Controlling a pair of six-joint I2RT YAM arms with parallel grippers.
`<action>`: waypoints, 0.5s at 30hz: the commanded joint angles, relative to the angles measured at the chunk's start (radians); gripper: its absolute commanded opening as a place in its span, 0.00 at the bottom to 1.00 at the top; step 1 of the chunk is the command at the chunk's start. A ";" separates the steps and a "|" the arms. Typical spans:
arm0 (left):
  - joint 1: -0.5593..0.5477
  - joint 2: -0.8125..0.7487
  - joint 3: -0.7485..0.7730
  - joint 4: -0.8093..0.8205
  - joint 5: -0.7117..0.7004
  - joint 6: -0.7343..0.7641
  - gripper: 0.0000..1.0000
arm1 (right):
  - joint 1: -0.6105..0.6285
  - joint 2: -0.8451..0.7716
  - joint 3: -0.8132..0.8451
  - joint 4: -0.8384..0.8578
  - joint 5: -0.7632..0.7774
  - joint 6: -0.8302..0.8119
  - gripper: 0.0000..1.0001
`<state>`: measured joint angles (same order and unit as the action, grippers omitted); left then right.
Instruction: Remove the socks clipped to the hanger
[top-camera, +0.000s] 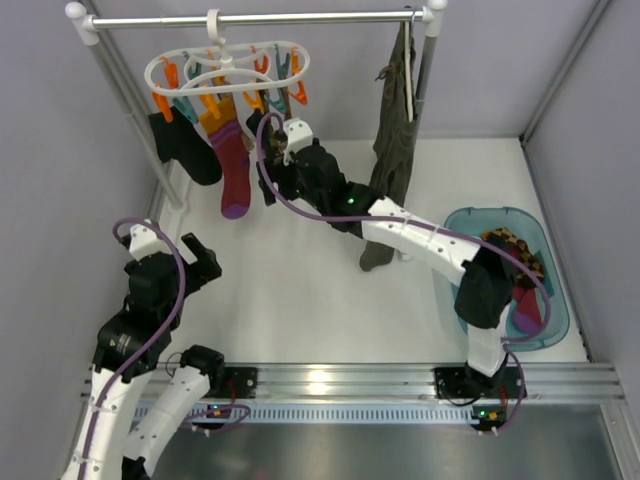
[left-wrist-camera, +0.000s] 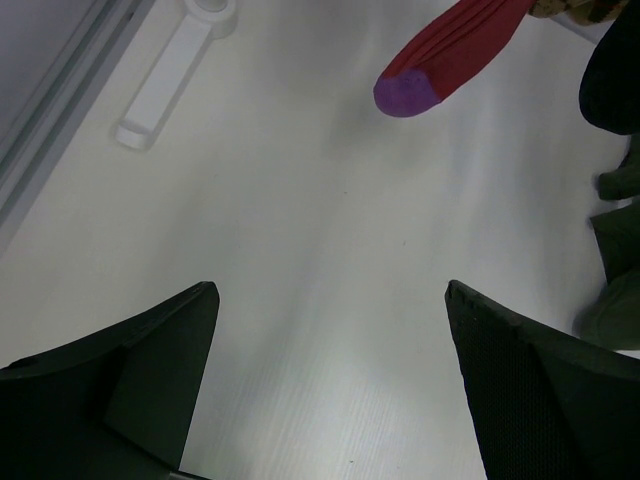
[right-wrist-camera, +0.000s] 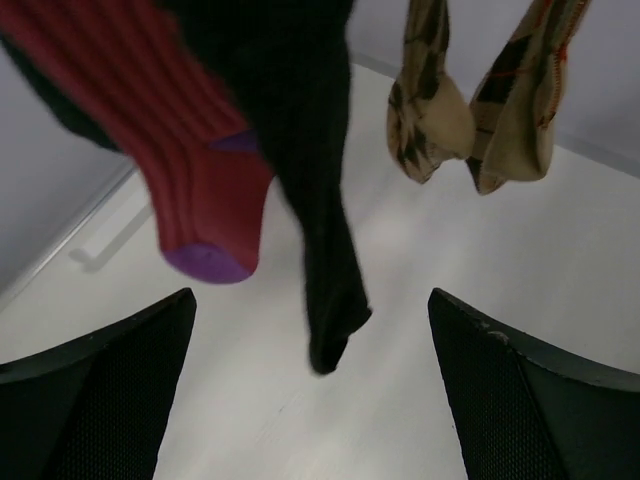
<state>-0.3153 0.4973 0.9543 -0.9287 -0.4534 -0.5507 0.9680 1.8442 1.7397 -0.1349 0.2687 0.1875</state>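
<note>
The white hanger (top-camera: 225, 68) hangs by its hook from the rail, its orange and teal clips dangling. Clipped to it are a black sock (top-camera: 190, 150), a striped sock (top-camera: 232, 165) with a purple toe, and tan argyle socks (right-wrist-camera: 430, 130). My right gripper (top-camera: 272, 170) is raised just under the hanger. In the right wrist view it (right-wrist-camera: 311, 295) stands open, with a thin black sock (right-wrist-camera: 325, 250) dangling between the fingers, untouched. My left gripper (top-camera: 205, 262) is raised over the table, open (left-wrist-camera: 331, 285) and holding nothing; the striped sock's toe (left-wrist-camera: 440, 70) hangs ahead of it.
A long olive garment (top-camera: 395, 150) hangs from the rail's right end down to the table. A teal basin (top-camera: 490, 211) at the right holds several socks. The white rack's foot (left-wrist-camera: 170, 75) lies along the left wall. Grey walls enclose the table.
</note>
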 joint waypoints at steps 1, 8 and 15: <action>-0.002 0.001 -0.005 0.060 0.008 -0.006 0.99 | -0.046 0.096 0.119 0.041 -0.016 -0.020 0.94; -0.004 0.076 0.110 0.059 0.114 0.055 0.99 | -0.066 0.205 0.163 0.124 -0.046 -0.046 0.39; -0.004 0.251 0.417 0.062 0.258 0.101 0.99 | -0.025 0.100 -0.018 0.300 -0.027 -0.042 0.04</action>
<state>-0.3153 0.6899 1.2381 -0.9318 -0.2890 -0.4877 0.9112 2.0384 1.7634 0.0193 0.2310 0.1505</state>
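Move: Ahead of the open right hand hangs the narrow black sock, its middle roughly 6 cm forward, 3 cm left and 2 cm higher, with its toe end below hand height. The red sock hangs about 6 cm forward and 10 cm left of that hand; the checked socks hang some 13 cm forward, straight ahead, about 5 cm up. From the left hand, the black sock is about 22 cm forward, 10 cm right and 6 cm above. Easing forward and down about 6 cm each way, with a small drift left, the right hand brings its open fingers to the toe end of the black sock and shuts them, pinching the cloth. The left hand, still open, rises about 7 cm, drifting right and forward towards the hanging socks while turning some 10 degrees clockwise. ##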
